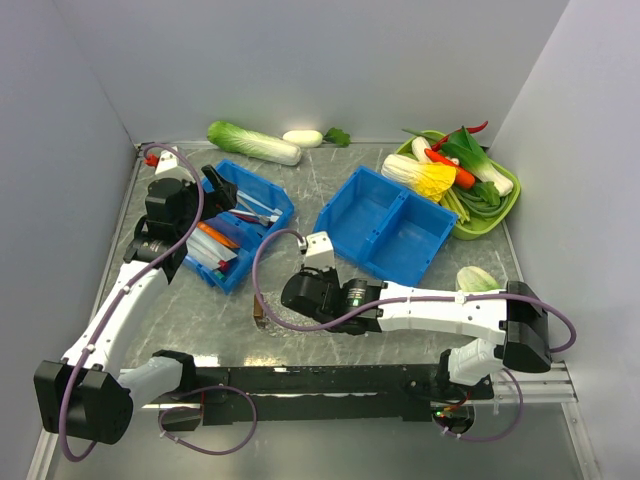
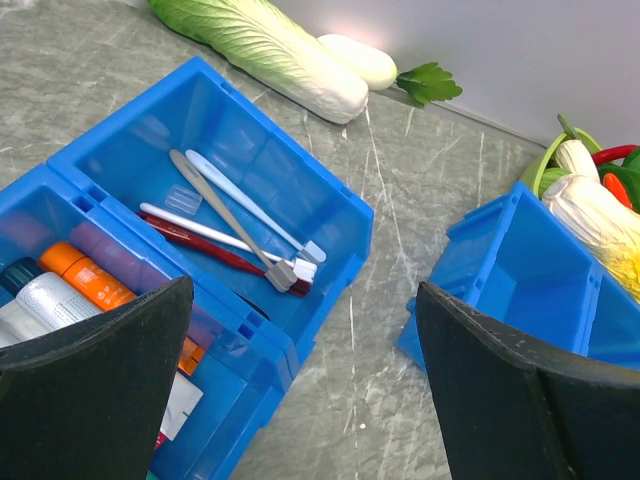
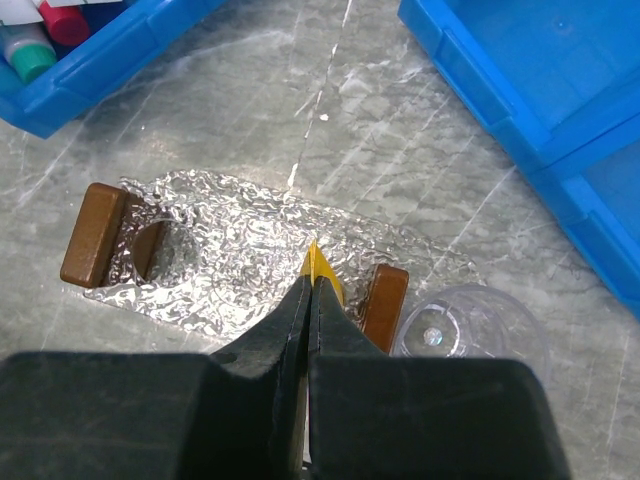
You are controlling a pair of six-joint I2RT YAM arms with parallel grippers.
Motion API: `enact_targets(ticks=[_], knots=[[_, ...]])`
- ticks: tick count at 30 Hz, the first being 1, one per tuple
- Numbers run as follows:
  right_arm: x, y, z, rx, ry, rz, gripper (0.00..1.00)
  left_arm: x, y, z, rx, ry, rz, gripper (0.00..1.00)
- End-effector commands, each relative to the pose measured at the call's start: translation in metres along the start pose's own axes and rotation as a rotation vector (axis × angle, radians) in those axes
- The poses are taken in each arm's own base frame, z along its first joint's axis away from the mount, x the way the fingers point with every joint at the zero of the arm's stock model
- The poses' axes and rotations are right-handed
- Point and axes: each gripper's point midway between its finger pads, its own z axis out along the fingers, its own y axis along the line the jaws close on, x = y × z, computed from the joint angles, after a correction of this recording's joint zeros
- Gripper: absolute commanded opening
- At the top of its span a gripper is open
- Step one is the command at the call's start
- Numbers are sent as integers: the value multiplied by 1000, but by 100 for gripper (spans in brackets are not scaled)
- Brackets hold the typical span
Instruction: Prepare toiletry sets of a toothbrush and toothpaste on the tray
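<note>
The silver bumpy tray (image 3: 230,240) with brown end handles lies on the table below my right gripper (image 3: 312,285). That gripper is shut on a thin yellow edge (image 3: 326,272), which looks like the flat end of a toothpaste tube; the rest of it is hidden by the fingers. In the top view the tray (image 1: 268,322) is mostly covered by the right gripper (image 1: 283,305). My left gripper (image 2: 305,300) hangs open and empty over the left blue bin (image 2: 330,215). Its far compartment holds several toothbrushes, among them a grey toothbrush (image 2: 225,222); the near one holds tubes (image 2: 90,280).
A second blue bin (image 1: 385,225) with two empty compartments stands mid-table. A green tray of vegetables (image 1: 500,210) is at the back right, a cabbage (image 1: 252,142) at the back. A clear round cup (image 3: 465,330) sits just right of the tray.
</note>
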Motion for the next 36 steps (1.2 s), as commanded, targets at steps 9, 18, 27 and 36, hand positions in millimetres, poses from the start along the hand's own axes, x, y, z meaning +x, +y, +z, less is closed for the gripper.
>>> enact_targets(ticks=[9, 18, 27, 36], knots=[[-3, 4, 5, 17, -34, 18, 11, -11, -10, 0, 38, -31, -9, 96], [-7, 3, 2, 8, -45, 21, 40, -10, -11, 0, 43, -28, -9, 97], [-19, -1, -7, -8, -75, 36, 73, -12, -9, -3, 34, -37, -3, 97], [-48, -13, -28, -142, -169, 99, 87, -14, 23, -17, -125, -74, 11, 99]])
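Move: Shut in the right fingers is the toothpaste's flat yellow end, its body reaching down about 4 cm to its middle. The tray lies about 8 cm below the right hand, its middle some 4 cm to the left and level fore and aft. On the same height, the tray's right brown handle is about 4 cm to the right, the clear cup about 8 cm right and 1 cm back. From the left hand the toothpaste lies roughly 20 cm back, 22 cm right and 15 cm down. Staying practically still over the right half of the tray, the right hand spreads its shut fingers nearly all the way and lets go of the toothpaste's yellow end. Only once they are wide apart does it begin to lift, about 1 cm up with a slight shift to the right, a pad clear on either side of the toothpaste. ##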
